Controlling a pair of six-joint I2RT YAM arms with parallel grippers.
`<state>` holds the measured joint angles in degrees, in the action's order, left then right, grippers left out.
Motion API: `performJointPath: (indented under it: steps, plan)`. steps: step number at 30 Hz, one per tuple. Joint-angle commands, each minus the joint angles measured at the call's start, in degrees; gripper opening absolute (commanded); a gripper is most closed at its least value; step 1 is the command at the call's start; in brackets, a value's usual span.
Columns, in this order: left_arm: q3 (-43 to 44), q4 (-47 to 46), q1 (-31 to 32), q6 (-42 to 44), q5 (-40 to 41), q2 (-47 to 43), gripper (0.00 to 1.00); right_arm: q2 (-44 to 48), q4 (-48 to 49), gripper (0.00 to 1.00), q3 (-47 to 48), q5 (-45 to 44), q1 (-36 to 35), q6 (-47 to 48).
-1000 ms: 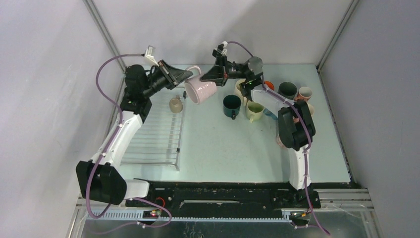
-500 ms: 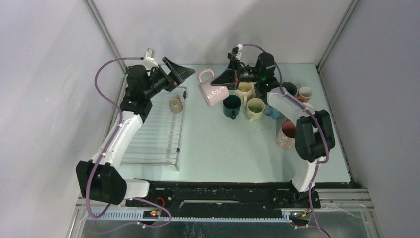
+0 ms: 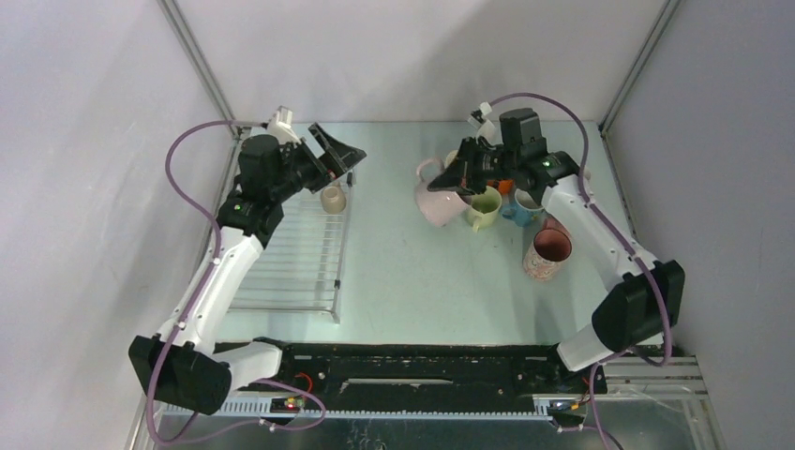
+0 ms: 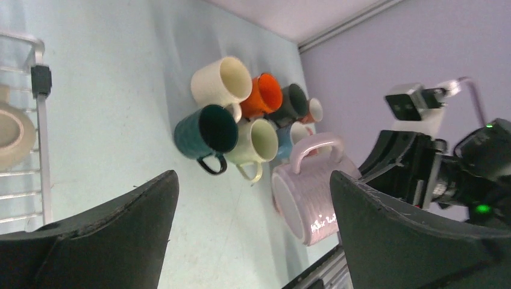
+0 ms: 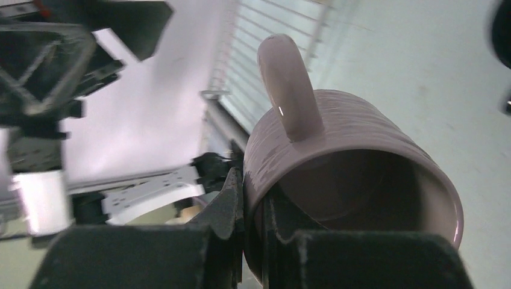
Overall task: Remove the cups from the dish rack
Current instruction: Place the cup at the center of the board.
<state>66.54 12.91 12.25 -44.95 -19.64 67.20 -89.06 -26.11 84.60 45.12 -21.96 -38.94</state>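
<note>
My right gripper (image 3: 457, 178) is shut on the rim of a pink ribbed mug (image 3: 437, 199), holding it tilted above the table beside the grouped cups (image 3: 485, 206). Up close, one finger sits inside that mug (image 5: 337, 156) and one outside, with its handle pointing up. My left gripper (image 3: 337, 155) stands wide open and empty over the far corner of the dish rack (image 3: 291, 253). A beige cup (image 3: 332, 198) sits in the rack just below it. The left wrist view shows the pink mug (image 4: 307, 201) between its spread fingers (image 4: 120, 223), far off.
Standing on the table are a dark green cup (image 4: 205, 129), a cream cup (image 4: 223, 81), an orange cup (image 4: 265, 96) and a pale yellow cup (image 4: 259, 141). A speckled pink cup (image 3: 548, 253) stands nearer the right arm. Grey walls enclose the table.
The left gripper opened and let go of the pink mug. The right gripper, shut on its rim, carried it right toward the grouped cups. The left arm drew back slightly over the rack.
</note>
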Motion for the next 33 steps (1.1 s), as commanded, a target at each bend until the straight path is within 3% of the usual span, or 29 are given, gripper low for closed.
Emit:
performJointPath:
  steps: [1,10,16,22,33]
  plan:
    - [3.51,6.14,4.27,3.78,4.68,-1.26,1.0,8.78,-14.95,0.0,0.23,-15.55,-1.82,10.74]
    - [3.66,8.59,11.36,5.97,6.77,0.7,1.0,17.42,-23.51,0.0,-10.88,-40.42,-9.15,10.5]
    - [3.42,9.27,12.86,5.85,8.29,2.47,1.0,18.92,-23.51,0.0,-18.04,-50.11,-12.37,8.13]
    - [3.66,9.81,12.97,5.74,9.4,3.59,1.0,17.76,-20.17,0.0,-24.56,-55.16,-12.66,6.88]
    - [4.47,10.94,13.09,6.05,10.27,4.65,1.0,11.61,-14.23,0.0,-27.94,-58.79,-11.18,6.08]
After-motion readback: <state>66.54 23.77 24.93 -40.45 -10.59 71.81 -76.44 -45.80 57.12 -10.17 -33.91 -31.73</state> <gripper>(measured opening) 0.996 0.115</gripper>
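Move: The pink cup, pinched by its rim in the right hand, is going to the clear board about 16 cm right of that hand, 10 cm back and 30 cm below. Beside that spot, the patterned mug stands about 25 cm right of the hand and 4 cm back; the green cup is 7 cm ahead and 12 cm right, the teal cup 8 cm ahead and 2 cm right, all some 25 cm below. From the left hand, the spot is roughly 35 cm right, 13 cm back and 33 cm below. Lower the right hand about 20 cm while carrying the pink cup right and back to the clear board in front of the green cup, easing slightly forward at the end. Swing the fingers some 60 degrees from pointing left to pointing mostly down, keeping the rim pinched. Sink the open, empty left hand and shift it right, a little back. ##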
